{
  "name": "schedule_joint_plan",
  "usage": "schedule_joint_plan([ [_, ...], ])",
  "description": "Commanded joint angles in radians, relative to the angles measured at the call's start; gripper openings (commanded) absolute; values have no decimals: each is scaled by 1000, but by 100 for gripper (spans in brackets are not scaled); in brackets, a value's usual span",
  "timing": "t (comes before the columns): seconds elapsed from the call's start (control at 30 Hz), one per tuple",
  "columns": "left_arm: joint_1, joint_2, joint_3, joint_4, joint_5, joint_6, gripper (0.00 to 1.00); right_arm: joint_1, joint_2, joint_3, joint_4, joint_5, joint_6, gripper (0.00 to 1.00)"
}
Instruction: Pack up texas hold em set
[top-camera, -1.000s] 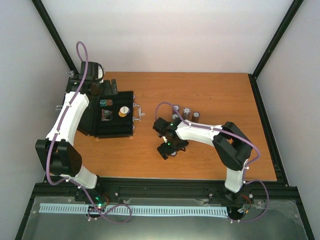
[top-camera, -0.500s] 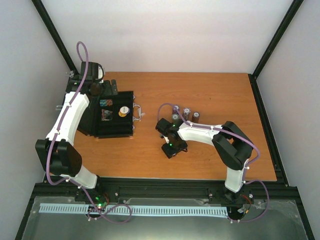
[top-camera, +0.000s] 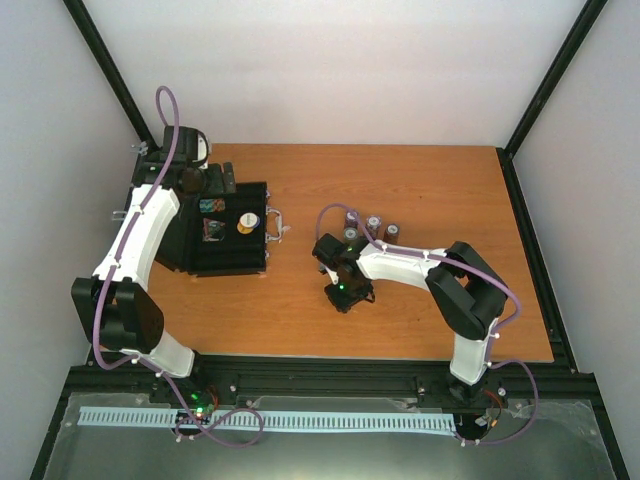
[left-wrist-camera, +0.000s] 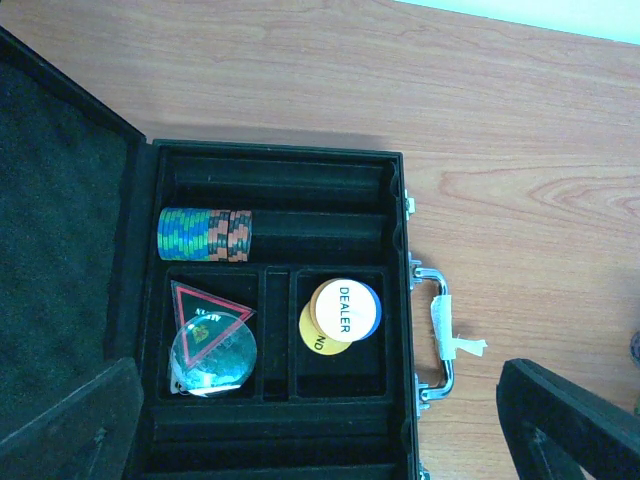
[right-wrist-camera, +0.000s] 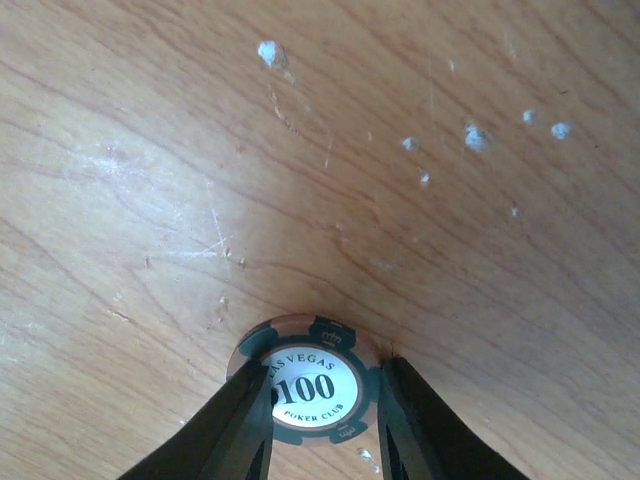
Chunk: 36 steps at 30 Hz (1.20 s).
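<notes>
The black case (top-camera: 228, 262) lies open at the left of the table. In the left wrist view its tray (left-wrist-camera: 280, 165) holds a row of striped chips (left-wrist-camera: 205, 232), the round dealer discs (left-wrist-camera: 345, 308) and a dark triangular token (left-wrist-camera: 195, 300) under a clear disc. My left gripper (left-wrist-camera: 315, 372) hangs open above the tray, nothing between its fingers. My right gripper (top-camera: 346, 296) is down on the table at the middle. In the right wrist view its fingers press both sides of a small chip stack (right-wrist-camera: 312, 385) topped by a "100" chip, which stands on the wood.
Four more chip stacks (top-camera: 373, 226) stand upright on the table just behind the right wrist. The case's silver handle (left-wrist-camera: 440, 325), with a strip of white tape on it, faces the right arm. The case lid (left-wrist-camera: 60, 250) stands raised to the left.
The right gripper has stayed in place and its fingers have closed in from wide open onto the chip stack. The left arm has stayed still.
</notes>
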Motion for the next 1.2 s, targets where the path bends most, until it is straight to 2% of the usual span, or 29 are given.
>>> schedule_joint_plan([
  [0.0,8,-15,7,5,-10,18,100,1,14,4,-6,-13,-2,32],
  [0.1,8,-12,10,4,-7,18,100,1,9,24,-18,-6,-4,37],
  [0.23,7,-12,10,4,-8,18,100,1,-1,51,-44,6,-5,60],
  [0.37,7,-14,11,3,-7,19,100,1,-29,89,-68,15,-15,68],
  [0.53,8,-10,12,3,-6,15,100,2,-23,103,-81,-17,-30,69],
  [0.9,8,-5,10,0,-3,11,100,2,17,-26,14,-38,-14,74],
  [1.03,8,-4,12,-2,-3,12,100,2,41,-57,53,-46,4,73],
  [1.17,7,-1,12,-2,-1,12,100,4,64,-60,65,-40,10,68],
])
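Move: The 100 chip lies flat right under the right gripper's half-closed fingertips, about 1 cm to the left of the hand point and 1 cm down. The green chip tube stands some 16 cm ahead and 1 cm to the right of this hand, the brown tube about 16 cm ahead and 11 cm to the right, and the open case about 20 cm ahead and 27 cm to the left. From the left gripper the chip lies roughly 20 cm back, 28 cm to the right and 23 cm below. Open the right fingers from about a third to nearly three quarters, lifting clear of the 100 chip: rise about 2 cm, easing roughly 1 cm forward and left. Then sink straight back down, drawing back to just behind the starting spot, so that the open fingertips come down astride the chip, one on either side, without closing on it. ##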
